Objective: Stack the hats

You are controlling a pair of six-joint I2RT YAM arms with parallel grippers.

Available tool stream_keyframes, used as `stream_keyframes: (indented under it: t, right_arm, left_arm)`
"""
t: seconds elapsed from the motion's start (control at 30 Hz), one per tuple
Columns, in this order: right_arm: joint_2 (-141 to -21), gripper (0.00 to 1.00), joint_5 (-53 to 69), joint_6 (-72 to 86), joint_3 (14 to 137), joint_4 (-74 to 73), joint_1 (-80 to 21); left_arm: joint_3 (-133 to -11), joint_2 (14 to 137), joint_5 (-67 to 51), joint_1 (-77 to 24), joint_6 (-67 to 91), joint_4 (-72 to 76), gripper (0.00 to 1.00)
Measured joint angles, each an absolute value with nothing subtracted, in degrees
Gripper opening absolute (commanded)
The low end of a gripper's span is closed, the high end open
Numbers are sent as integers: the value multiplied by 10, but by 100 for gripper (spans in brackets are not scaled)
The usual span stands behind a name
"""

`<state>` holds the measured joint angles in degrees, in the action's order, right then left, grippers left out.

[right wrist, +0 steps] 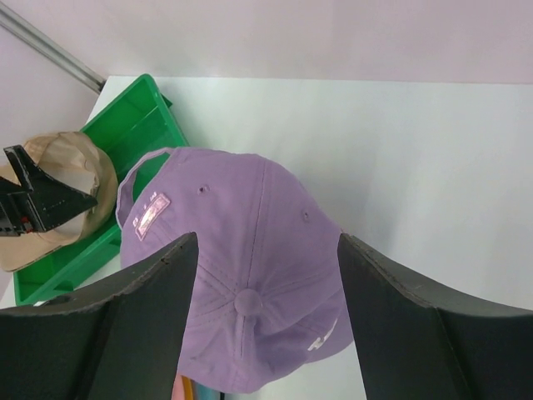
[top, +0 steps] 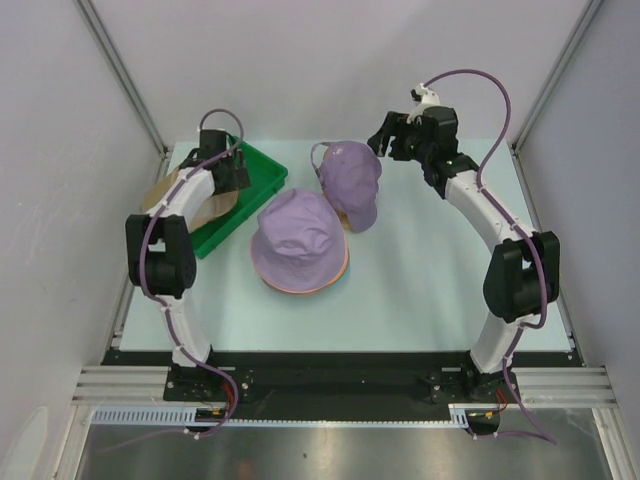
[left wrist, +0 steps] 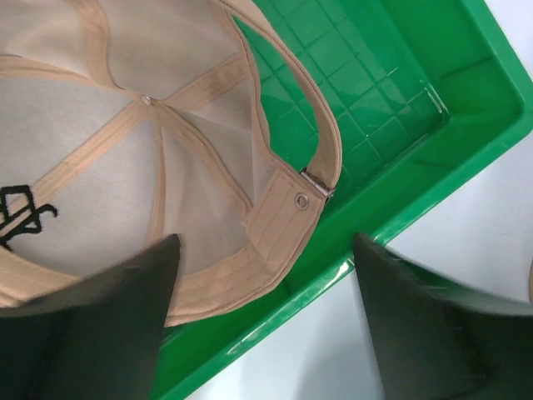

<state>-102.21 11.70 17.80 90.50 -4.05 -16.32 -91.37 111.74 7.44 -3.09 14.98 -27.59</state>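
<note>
A lavender bucket hat tops a stack in the middle of the table, and an orange brim peeks out beneath it. Behind it lies a lavender baseball cap. My right gripper hovers open above that cap, its fingers apart and holding nothing. A tan baseball cap lies upside down in the green tray. My left gripper is open over the cap's back edge and the tray's rim, one finger over the cap.
The green tray sits at the table's back left, partly under my left arm. White walls with metal rails enclose the table on three sides. Bare table lies right of the hats.
</note>
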Motion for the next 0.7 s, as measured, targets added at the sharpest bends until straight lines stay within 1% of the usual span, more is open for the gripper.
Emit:
stream_keyframes:
  t: [0.03,0.07,0.1,0.13,0.27,0.37,0.47,0.7]
  right_arm:
    - [-1025,73,118,179,908,-40,-163]
    - [-1027,73,120,180,910,-40,-162]
    - [-1028,73,121,180,911,-41,-161]
    - [-1029,73,122,182,913,-41,-161]
    - [-1030,73,128,182,920,-44,-160]
    - [-1031,73,132,182,929,-47,-160]
    - [-1031,73,136,184,939,-47,-161]
    - [-1009,73,142,190,953,-49,-185]
  left_arm:
    - [-917,1123,73,-31,148,-277,61]
    - [-921,1128,73,-31,150,-277,31]
    - [-927,1137,72,-31,147,-277,11]
    - [-930,1143,71,-31,150,-277,0]
    - [-931,1151,71,-31,150,-280,0]
    - [-931,1132,69,-31,154,-276,0]
    - [-940,1089,68,-31,162,-276,0]
    - [-1027,960,43,-30,205,-258,0]
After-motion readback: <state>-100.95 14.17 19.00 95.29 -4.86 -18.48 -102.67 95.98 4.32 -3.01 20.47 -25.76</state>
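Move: The beige cap lies crown-down in the green bin with its back strap end already between the left hand's open fingers. The cap's middle is about 8 cm to that hand's left, some 2 cm back and 4 cm below, and the bin's middle is 6 cm left, 2 cm back and 6 cm below. The purple hat stack is some 20 cm right, 20 cm back and 4 cm higher. From the right hand, the cap lies roughly 50 cm left, 4 cm back and 20 cm below. The left fingers shut on the beige cap's back rim by the strap buckle, pinching it after dipping a last 1.5 cm, then haul it straight up out of the bin, ever faster, about 24 cm, the wrist tipping up some 30 degrees. Late on, the empty right hand rises about 5 cm and eases left, keeping its fingers open. ##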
